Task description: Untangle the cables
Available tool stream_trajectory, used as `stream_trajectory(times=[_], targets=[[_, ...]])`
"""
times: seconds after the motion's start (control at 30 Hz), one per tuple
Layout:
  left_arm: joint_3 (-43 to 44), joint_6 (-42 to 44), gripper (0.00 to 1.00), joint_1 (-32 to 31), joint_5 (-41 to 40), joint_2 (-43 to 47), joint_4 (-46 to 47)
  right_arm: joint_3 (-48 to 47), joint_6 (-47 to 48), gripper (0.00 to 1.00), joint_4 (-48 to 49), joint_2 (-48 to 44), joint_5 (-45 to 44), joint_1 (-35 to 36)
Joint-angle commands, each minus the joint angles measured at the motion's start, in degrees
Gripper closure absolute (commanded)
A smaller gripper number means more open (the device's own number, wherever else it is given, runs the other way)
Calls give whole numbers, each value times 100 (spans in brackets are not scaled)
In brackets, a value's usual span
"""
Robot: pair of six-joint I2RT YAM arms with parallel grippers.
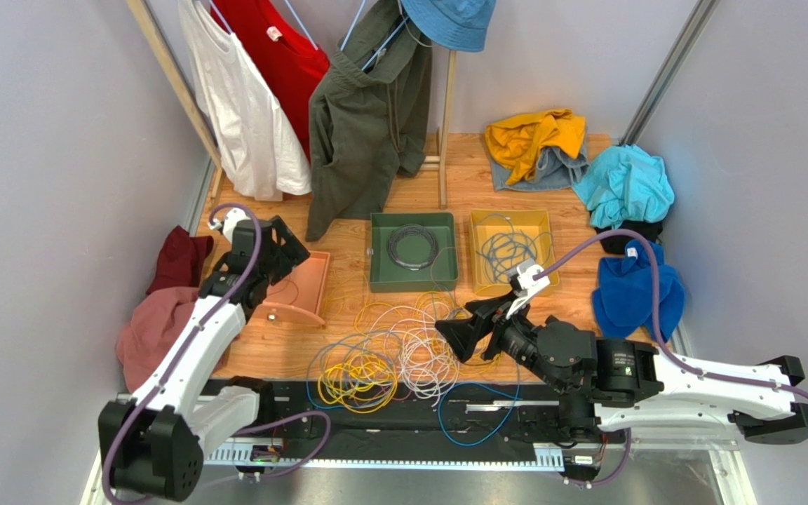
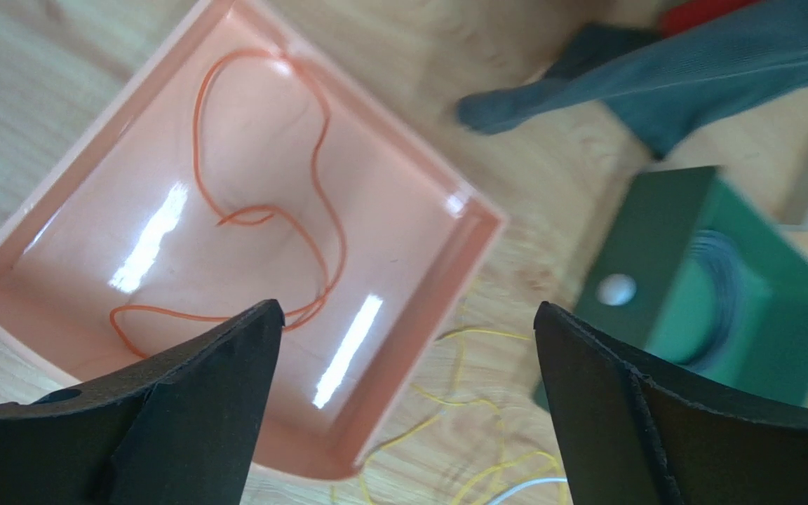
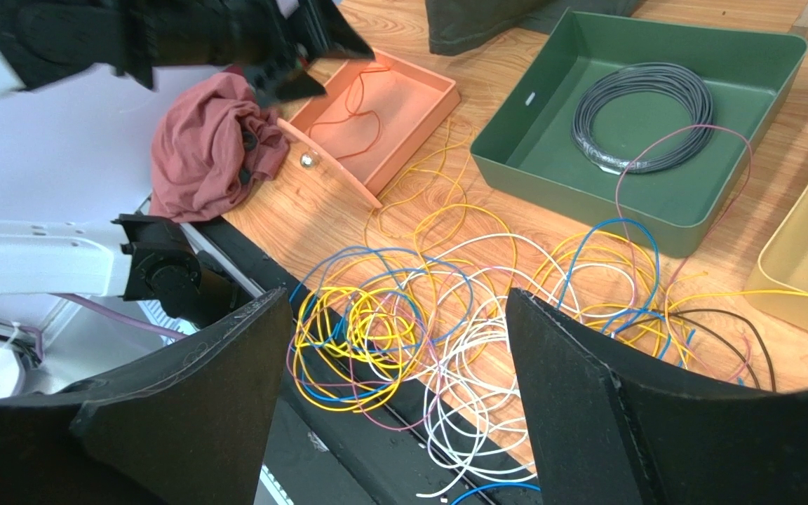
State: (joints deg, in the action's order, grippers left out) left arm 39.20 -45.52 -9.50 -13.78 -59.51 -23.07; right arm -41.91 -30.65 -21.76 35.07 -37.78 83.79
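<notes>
A tangle of yellow, blue, white and pinkish cables (image 1: 392, 352) lies on the wooden table near its front edge and spills onto the black rail (image 3: 408, 316). One orange cable (image 2: 319, 200) lies loose inside the pink tray (image 2: 482, 226). My left gripper (image 2: 408, 316) hangs open over that tray's near corner (image 1: 282, 253), holding nothing. My right gripper (image 1: 459, 335) stands open just right of the tangle, above the white and yellow loops (image 3: 398, 305), with nothing between its fingers.
A green tray (image 1: 382, 276) holds a grey coil (image 1: 414, 245). A yellow tray (image 1: 479, 258) holds blue and grey wires. Clothes lie at the left (image 1: 155, 326) and right (image 1: 635, 284) table edges. A clothes rack (image 1: 445, 126) with hanging garments stands at the back.
</notes>
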Motion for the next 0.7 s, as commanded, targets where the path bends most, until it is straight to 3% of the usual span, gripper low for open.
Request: stream_trajectory(times=[0.0, 0.4, 0.67], targets=[[404, 43, 1, -183, 43, 710, -452, -63, -134, 21, 374, 132, 60, -20], [-219, -203, 1, -4205, -834, 993, -251, 349, -784, 23, -240, -149, -89, -20], [-1054, -765, 1, -5562, -915, 1134, 22, 737, -1276, 24, -522, -255, 16, -12]])
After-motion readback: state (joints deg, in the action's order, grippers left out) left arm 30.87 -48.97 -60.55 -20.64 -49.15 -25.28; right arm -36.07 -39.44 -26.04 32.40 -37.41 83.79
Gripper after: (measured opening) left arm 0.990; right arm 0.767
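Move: The yellow coil at the near-left side of the tangle lies about 22 cm back and 15 cm to the right of the left hand, some 11 cm lower. The white coil sits another 12 cm to the right of it and 3 cm farther out; the orange box is just under the left hand, its middle about 4 cm back and 2 cm left. For the right hand, the white coil lies roughly 8 cm to its left, level ahead and 24 cm below, the yellow coil 20 cm left and 4 cm back. Sweeping right and back in an arc, the left hand leaves the orange box for the yellow coil, about 17 cm right and 14 cm back. It first rises some 6 cm, then sinks a little past its starting height, swinging clockwise some 45 degrees with its fingers staying wide open. The right hand, also open, sinks about 5 cm towards the tangle, late on, tipping slightly down. ##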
